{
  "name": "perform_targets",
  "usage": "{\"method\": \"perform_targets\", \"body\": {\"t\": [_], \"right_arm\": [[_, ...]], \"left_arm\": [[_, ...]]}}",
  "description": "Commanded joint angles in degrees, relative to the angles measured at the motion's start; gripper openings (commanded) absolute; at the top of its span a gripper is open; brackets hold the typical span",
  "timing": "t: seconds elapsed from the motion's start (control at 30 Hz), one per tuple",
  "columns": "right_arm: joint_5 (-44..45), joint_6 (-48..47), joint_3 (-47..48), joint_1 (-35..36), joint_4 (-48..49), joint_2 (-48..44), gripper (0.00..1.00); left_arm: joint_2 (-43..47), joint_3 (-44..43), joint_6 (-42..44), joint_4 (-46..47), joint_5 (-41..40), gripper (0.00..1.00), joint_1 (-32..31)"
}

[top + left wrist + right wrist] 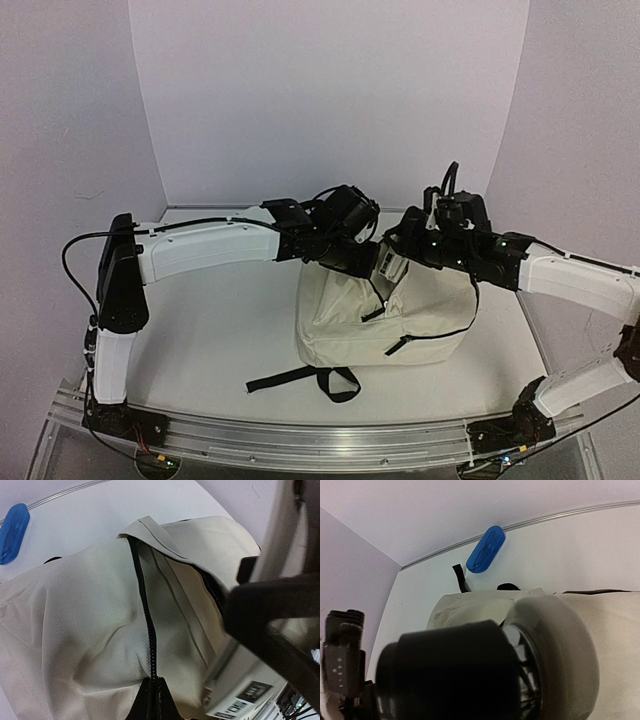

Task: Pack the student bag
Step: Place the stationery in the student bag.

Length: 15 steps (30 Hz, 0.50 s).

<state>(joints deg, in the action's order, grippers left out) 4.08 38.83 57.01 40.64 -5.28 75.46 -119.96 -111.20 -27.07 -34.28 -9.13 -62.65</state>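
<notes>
The student bag [385,320], cream fabric with black zippers, stands in the middle of the table. Its black straps [300,378] trail toward the near edge. My left gripper [352,260] reaches in from the left to the bag's top. In the left wrist view it [152,697] is shut on the black zipper line [145,600] that runs down the cream cloth. My right gripper [403,262] comes from the right and hangs at the bag's top, close beside the left one. In the right wrist view the left arm's dark body hides the right fingers.
A blue oval case [486,549] lies on the white table behind the bag, near the back wall, and also shows in the left wrist view [12,532]. Both arm bases sit on the metal rail [300,440] at the near edge.
</notes>
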Motion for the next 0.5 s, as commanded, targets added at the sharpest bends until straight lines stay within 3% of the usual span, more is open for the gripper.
{"method": "perform_targets", "body": {"t": [0.0, 0.27, 0.47], "right_arm": [[3.7, 0.1, 2.2, 0.3, 9.1, 3.8, 0.0], [2.3, 2.2, 2.4, 1.4, 5.5, 6.4, 0.0], [-3.6, 7.0, 2.3, 2.1, -0.4, 7.2, 0.0]], "left_arm": [[4.5, 0.2, 0.1, 2.6, -2.0, 0.0, 0.3], [6.3, 2.1, 1.5, 4.0, -3.6, 0.0, 0.3], [6.7, 2.1, 2.7, 4.3, -4.5, 0.0, 0.3]]}}
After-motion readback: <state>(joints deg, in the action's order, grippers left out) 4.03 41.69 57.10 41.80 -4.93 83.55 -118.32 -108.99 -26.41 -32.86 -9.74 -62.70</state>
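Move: The right gripper already holds the stapler. The open front pocket of the student bag is about 8 cm below it, 2 cm back and 1 cm left. The zip edge that the left fingers pinch lies 4 cm back, 3 cm left and 5 cm down, and the zip tab 10 cm back, 2 cm left and 12 cm down; the blue case is some 20 cm ahead and 12 cm left. From the left gripper the pocket is 3 cm right, 2 cm ahead and 3 cm lower. Lower the right gripper about 5 cm, easing roughly 2 cm left towards the left fingers, so the labelled end of the stapler goes down into the pocket mouth. Drop quickly at first, then slow almost to a stop, fingers tipping slightly further down, grip kept. Hold the left gripper where it is, still pinching the zip edge to keep the pocket open. ##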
